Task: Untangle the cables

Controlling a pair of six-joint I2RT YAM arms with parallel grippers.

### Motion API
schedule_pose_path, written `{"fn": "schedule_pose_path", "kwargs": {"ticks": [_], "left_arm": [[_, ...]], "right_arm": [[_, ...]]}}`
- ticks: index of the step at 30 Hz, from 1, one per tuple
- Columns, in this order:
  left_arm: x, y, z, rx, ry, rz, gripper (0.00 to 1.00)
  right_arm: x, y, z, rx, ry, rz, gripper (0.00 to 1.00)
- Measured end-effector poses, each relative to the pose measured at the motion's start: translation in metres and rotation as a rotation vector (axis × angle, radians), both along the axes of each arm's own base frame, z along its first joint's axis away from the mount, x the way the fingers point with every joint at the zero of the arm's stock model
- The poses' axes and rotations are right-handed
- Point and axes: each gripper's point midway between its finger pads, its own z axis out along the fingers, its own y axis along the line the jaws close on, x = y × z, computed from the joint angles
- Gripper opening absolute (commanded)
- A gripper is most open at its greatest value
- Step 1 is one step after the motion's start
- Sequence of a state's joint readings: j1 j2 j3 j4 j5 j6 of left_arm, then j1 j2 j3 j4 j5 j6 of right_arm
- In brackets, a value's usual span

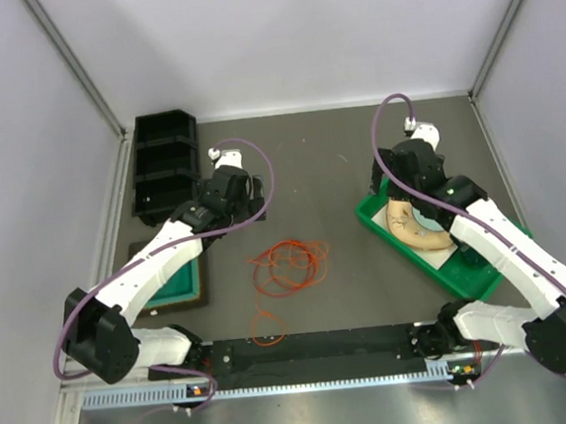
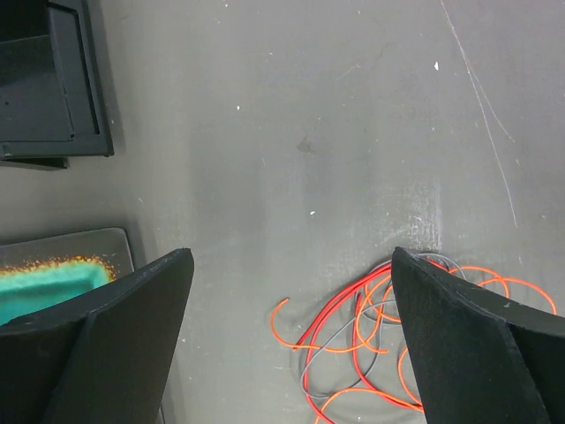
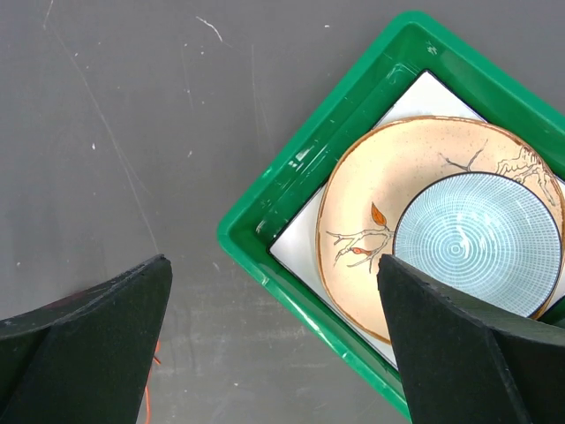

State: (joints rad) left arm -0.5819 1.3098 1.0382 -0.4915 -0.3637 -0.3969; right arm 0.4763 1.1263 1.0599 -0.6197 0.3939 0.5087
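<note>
The cables (image 1: 286, 268) lie in a tangled heap of orange-red loops with one thin grey cord on the table's middle, a loose loop (image 1: 267, 329) trailing toward the front. In the left wrist view the cables (image 2: 371, 331) lie below and right of centre. My left gripper (image 2: 291, 265) is open and empty, hovering above the table just behind and left of the heap; it also shows in the top view (image 1: 247, 193). My right gripper (image 3: 274, 265) is open and empty above the green tray's corner, far right of the cables.
A green tray (image 1: 467, 273) holds a beige plate (image 3: 397, 194) and a blue bowl (image 3: 477, 240). A black compartment bin (image 1: 166, 163) stands at the back left. A teal dish with a dark rim (image 1: 182, 280) lies at the left.
</note>
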Motion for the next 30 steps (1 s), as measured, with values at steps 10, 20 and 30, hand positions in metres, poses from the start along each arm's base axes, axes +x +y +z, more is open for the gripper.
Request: {"fn": "schedule_pose_path", "kwargs": {"ticks": [10,20,30], "left_arm": [[0.000,0.002,0.001,0.007,-0.006,0.006,0.99],[-0.001,0.011,0.001,0.027,-0.037,0.026,0.99],[-0.046,-0.056,-0.038,-0.024,0.064,-0.181,0.96]], "right_arm": [[0.001,0.002,0.000,-0.002,-0.002,0.014,0.99],[-0.006,-0.001,-0.006,0.006,-0.016,0.021,0.99],[-0.008,-0.001,0.004,0.035,-0.069,0.023,0.99]]}}
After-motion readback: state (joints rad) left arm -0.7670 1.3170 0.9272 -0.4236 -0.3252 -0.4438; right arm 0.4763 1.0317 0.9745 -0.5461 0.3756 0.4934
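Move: The tangle of orange, red and grey cables lies about 8 cm to the right of the left hand, some 11 cm back towards the base and 15 cm below. On the hand's other side the teal tray sits about 18 cm left and 11 cm back, and the black box about 17 cm left and 11 cm ahead. From the right hand the cables are roughly 22 cm left, 11 cm back and 20 cm down. Towards the cable tangle, still untouched on the table, the left hand barely drifts at first, then gathers speed and sweeps right, back and down together, some 8 cm in all. It turns about 10 degrees clockwise late on, fingers staying wide open and still above the cables. ##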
